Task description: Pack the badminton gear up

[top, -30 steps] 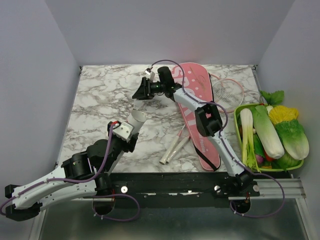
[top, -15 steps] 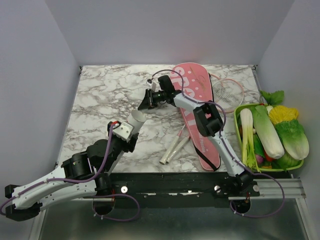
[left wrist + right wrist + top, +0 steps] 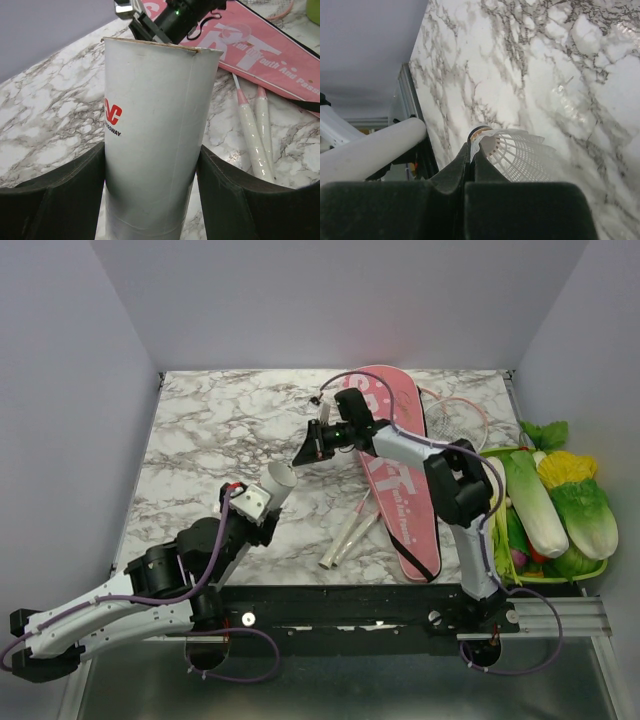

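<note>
A long white tube stands between the pads of my left gripper, which is shut on it. Seen from above, the tube has its open mouth tilted up towards the table's middle. My right gripper is shut on the skirt rim of a white plastic shuttlecock. It hovers over the marble just beyond the tube's mouth. The pink "SPORT" bag lies flat to the right. Two pink-white racket handles rest beside it, and a racket head pokes out behind it.
A green basket with toy vegetables stands at the right edge. Grey walls close in the left, right and back of the marble table. A black rail runs along the near edge.
My right gripper has closed on the shuttlecock and moved right and nearer, towards the tube's mouth. Its elbow has swung right. The left arm has held the tube almost still.
</note>
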Tool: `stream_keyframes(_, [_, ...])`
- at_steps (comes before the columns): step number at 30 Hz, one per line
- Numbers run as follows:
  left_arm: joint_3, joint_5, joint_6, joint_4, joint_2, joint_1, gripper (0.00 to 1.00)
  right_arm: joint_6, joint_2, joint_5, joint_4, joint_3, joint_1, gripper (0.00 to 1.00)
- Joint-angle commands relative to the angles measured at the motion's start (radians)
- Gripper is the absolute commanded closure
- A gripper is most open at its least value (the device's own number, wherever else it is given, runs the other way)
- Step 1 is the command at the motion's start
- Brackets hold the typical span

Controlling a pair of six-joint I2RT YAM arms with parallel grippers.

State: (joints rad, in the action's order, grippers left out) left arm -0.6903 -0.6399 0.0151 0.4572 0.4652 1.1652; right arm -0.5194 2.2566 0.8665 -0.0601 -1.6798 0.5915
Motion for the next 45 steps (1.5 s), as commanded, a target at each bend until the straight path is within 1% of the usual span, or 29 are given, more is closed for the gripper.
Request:
stream_keyframes(1, [0.0,0.095,0.114,0.044,0.026,-0.006,1.0,0.105,-0.245,-0.105,0.013,0.156,0.01,0.99])
stream_keyframes(2, [0.005,0.114,0.111,0.041,0.036,-0.004,1.0,0.116,-0.29,-0.136,0.009,0.185,0.008,0.99])
stream_keyframes(3, [0.006,0.153,0.108,0.034,0.042,-0.006,1.0,0.122,-0.38,-0.15,0.006,0.219,0.01,0.99])
stream_keyframes(5, [0.0,0.184,0.095,0.026,0.071,-0.006,1.0,0.163,-0.461,-0.178,-0.003,0.302,0.016,0.99])
stream_keyframes(6, [-0.002,0.218,0.092,0.026,0.081,-0.004,1.0,0.183,-0.541,-0.19,-0.041,0.317,0.024,0.99])
stream_keyframes(9, [-0.002,0.281,0.085,0.009,0.104,-0.006,1.0,0.251,-0.647,-0.243,-0.117,0.362,0.051,0.99])
stream_keyframes(10, [-0.002,0.32,0.083,-0.003,0.11,-0.006,1.0,0.274,-0.713,-0.26,-0.138,0.37,0.068,0.99])
stream_keyframes(15, [-0.002,0.391,0.072,-0.014,0.133,-0.006,1.0,0.326,-0.886,-0.36,-0.221,0.426,0.119,0.99])
stream_keyframes(17, [-0.002,0.402,0.072,-0.018,0.132,-0.006,1.0,0.335,-0.964,-0.368,-0.239,0.445,0.129,0.99])
stream_keyframes(21, [0.005,0.416,0.074,-0.029,0.121,-0.006,1.0,0.344,-1.048,-0.344,-0.308,0.453,0.142,0.99])
stream_keyframes(24, [0.005,0.424,0.074,-0.034,0.113,-0.006,1.0,0.363,-1.077,-0.333,-0.366,0.434,0.152,0.99])
stream_keyframes(28, [0.008,0.437,0.071,-0.043,0.107,-0.006,1.0,0.358,-1.091,-0.29,-0.392,0.439,0.168,0.99])
stream_keyframes(35, [0.011,0.456,0.071,-0.054,0.096,-0.006,1.0,0.328,-1.063,-0.262,-0.365,0.457,0.214,0.99])
stream_keyframes(40, [0.011,0.453,0.072,-0.055,0.087,-0.006,1.0,0.295,-1.043,-0.213,-0.323,0.474,0.251,0.99])
stream_keyframes(44, [0.014,0.448,0.072,-0.06,0.064,-0.006,1.0,0.28,-1.033,-0.208,-0.308,0.479,0.281,0.99])
stream_keyframes(45, [0.015,0.451,0.072,-0.061,0.058,-0.006,1.0,0.274,-1.029,-0.186,-0.302,0.482,0.286,0.99])
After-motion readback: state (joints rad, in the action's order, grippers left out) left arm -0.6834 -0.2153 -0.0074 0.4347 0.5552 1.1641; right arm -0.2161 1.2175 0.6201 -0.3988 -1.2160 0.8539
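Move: The shuttlecock is already in the right fingers; the white tube's mouth lies roughly 16 cm back, 4 cm left and 20 cm above the right hand. The racket handles lie about 16 cm back, 14 cm right and 8 cm below it; the pink bag's middle is some 4 cm ahead, 25 cm right, equally low. From the left hand, which grips the tube, the shuttlecock is about 19 cm ahead, 6 cm right and 15 cm lower. The shuttlecock, still pinched, is carried by the right hand some 20 cm up and 22 cm back, swinging right and then slightly left again towards the tube's mouth, while the hand rolls about 30 degrees around its left-pointing fingers. The left hand keeps its hold on the tube and brings it about 7 cm right, some 4 cm back and slightly down, turning it about 25 degrees clockwise. ##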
